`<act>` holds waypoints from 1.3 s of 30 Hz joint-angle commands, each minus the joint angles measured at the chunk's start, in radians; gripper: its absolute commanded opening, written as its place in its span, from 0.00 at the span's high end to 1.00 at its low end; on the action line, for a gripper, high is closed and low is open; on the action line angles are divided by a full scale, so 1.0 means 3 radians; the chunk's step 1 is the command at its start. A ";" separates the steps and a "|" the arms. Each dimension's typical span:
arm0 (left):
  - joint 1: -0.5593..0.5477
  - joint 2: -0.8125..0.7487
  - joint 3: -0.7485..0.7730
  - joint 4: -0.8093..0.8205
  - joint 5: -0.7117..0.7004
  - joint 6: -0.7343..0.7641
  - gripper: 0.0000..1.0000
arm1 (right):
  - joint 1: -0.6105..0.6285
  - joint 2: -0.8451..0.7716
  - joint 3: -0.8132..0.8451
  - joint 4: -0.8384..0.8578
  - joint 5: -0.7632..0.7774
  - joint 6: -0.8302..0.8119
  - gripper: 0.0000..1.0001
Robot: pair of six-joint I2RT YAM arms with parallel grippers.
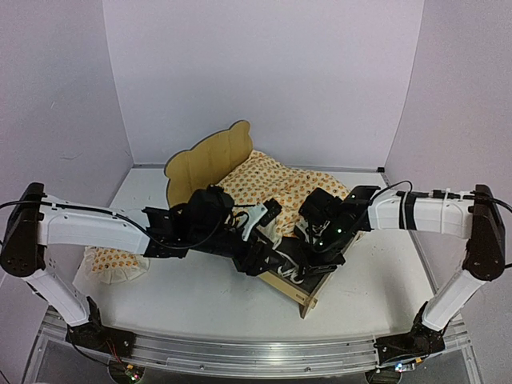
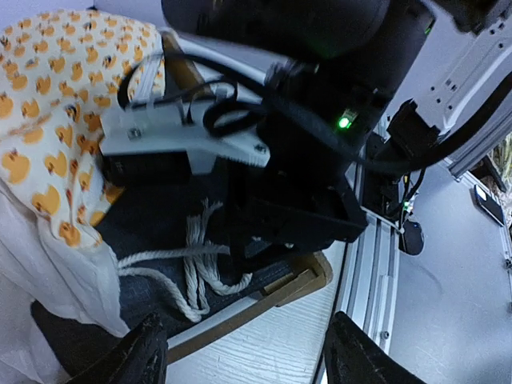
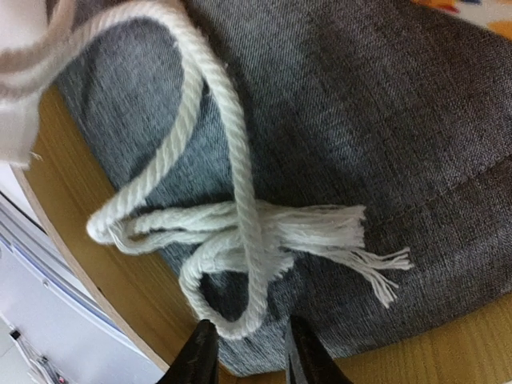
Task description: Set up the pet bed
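Observation:
The pet bed (image 1: 210, 156) stands mid-table, its plywood headboard at the back and its foot corner (image 2: 308, 280) toward me. An orange-dotted cover (image 1: 276, 182) lies over its back half, leaving the dark grey base (image 3: 360, 120) bare at the foot. White cord ties (image 2: 192, 268) lie there. My left gripper (image 2: 250, 358) hangs open over the foot rail with nothing between its fingers. My right gripper (image 3: 252, 356) is low over the grey fabric, its fingers a narrow gap apart, with a loop of cord (image 3: 232, 320) at their tips. Both grippers, left (image 1: 266, 254) and right (image 1: 308, 258), meet at the foot end.
A small matching ruffled pillow (image 1: 112, 264) lies on the table under the left arm. The metal rail (image 1: 256, 352) runs along the near edge. White walls close in the back and sides. The right arm's wrist (image 2: 320, 120) fills the upper left wrist view.

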 commanded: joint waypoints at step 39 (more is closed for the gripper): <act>-0.0250 -0.0174 0.0332 -0.0219 -0.1455 0.0419 1.00 | 0.0059 -0.0949 -0.0029 0.0400 -0.0065 -0.0711 1.00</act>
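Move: Right above the rope tie's coiled end on the grey mattress, the right hand has the coil about 2 cm below, 2 cm ahead and 1 cm left; the bed frame's near corner is some 6 cm back and 1 cm right. The left hand, open and higher, has the white frill's near edge about 2 cm ahead, 5 cm right and 10 cm below. From the left hand, the rope coil lies around 12 cm right, 3 cm ahead and 15 cm down. The right hand dips about 1 cm while easing slightly forward, pinches the rope tie near its end, then lifts the rope some 9 cm nearly straight up, its fingertips swinging forward and left by about 20 degrees. Meanwhile the left hand sinks about 10 cm towards the near frame rail, working right and a little forward, shuts on the white frill's near edge, then lifts some 8 cm and draws back left. ##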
